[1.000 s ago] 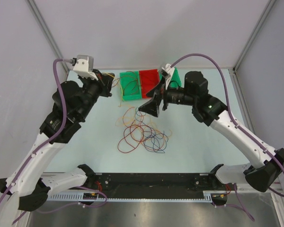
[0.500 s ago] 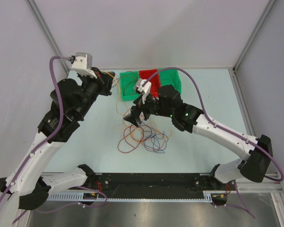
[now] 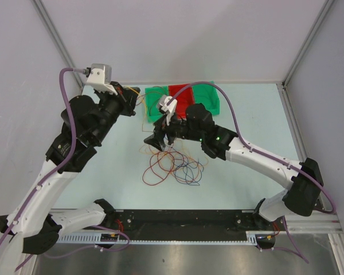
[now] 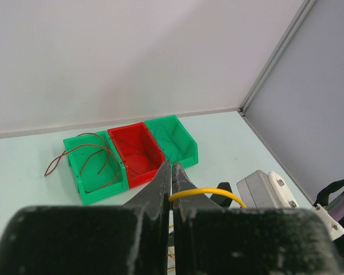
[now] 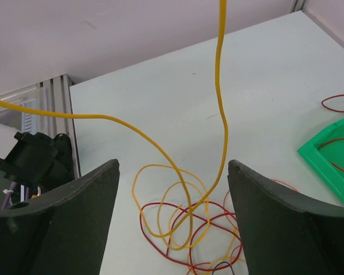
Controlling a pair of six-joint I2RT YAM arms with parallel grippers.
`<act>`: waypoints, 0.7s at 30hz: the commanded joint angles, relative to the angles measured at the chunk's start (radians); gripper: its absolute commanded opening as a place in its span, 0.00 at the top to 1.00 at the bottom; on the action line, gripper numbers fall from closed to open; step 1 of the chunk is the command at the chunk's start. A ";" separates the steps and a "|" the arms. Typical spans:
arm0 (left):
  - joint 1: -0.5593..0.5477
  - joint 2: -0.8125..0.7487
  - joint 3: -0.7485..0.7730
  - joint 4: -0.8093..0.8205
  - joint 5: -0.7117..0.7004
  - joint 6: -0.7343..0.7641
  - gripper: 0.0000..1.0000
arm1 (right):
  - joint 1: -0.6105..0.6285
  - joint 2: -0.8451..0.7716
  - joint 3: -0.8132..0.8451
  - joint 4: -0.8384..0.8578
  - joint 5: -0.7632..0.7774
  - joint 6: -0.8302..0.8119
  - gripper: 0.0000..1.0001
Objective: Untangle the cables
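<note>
The cables (image 3: 173, 163) lie tangled on the table in a loose pile of red, orange, yellow, blue and brown loops. My left gripper (image 3: 133, 98) hangs above the table's left rear, and in the left wrist view its jaws are shut on a yellow cable (image 4: 206, 192). That yellow cable (image 5: 220, 86) runs down into the pile and passes between the fingers of my right gripper (image 5: 173, 166). The right gripper (image 3: 156, 141) is open over the pile's upper left edge, above red loops (image 5: 218, 220), and nothing touches its fingers.
Three small bins stand in a row at the back: a green bin (image 3: 156, 103), a red bin (image 3: 180, 94) and another green bin (image 3: 209, 97). A brown cable (image 4: 86, 154) lies in the left green bin (image 4: 80, 180), partly hanging out.
My right arm has swung left and down from the bins to the pile's upper left edge. The left arm rose slightly, still gripping the yellow cable.
</note>
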 commanded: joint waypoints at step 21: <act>0.008 0.035 0.094 -0.237 -0.168 -0.070 0.14 | -0.054 -0.031 0.011 0.049 0.108 0.039 1.00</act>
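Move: The yellow cable, its top still pinched in the left fingers, hangs between the open right fingers, only about 1 cm forward and 1 cm left of that hand. That stretch lies some 3 cm back, 4 cm right and 15 cm below the left hand. From the right hand, the cable tangle is 30 cm down and 4 cm right, about 1 cm forward; the left green box is 28 cm ahead, 3 cm left and 28 cm down. The right fingers shut fully on the hanging yellow cable and pinch its two strands together, the hand almost in place and easing only about 1 cm forward at the very end. The left hand holds its grip up high until the right is shut, then opens to about half, dipping roughly 1 cm. ##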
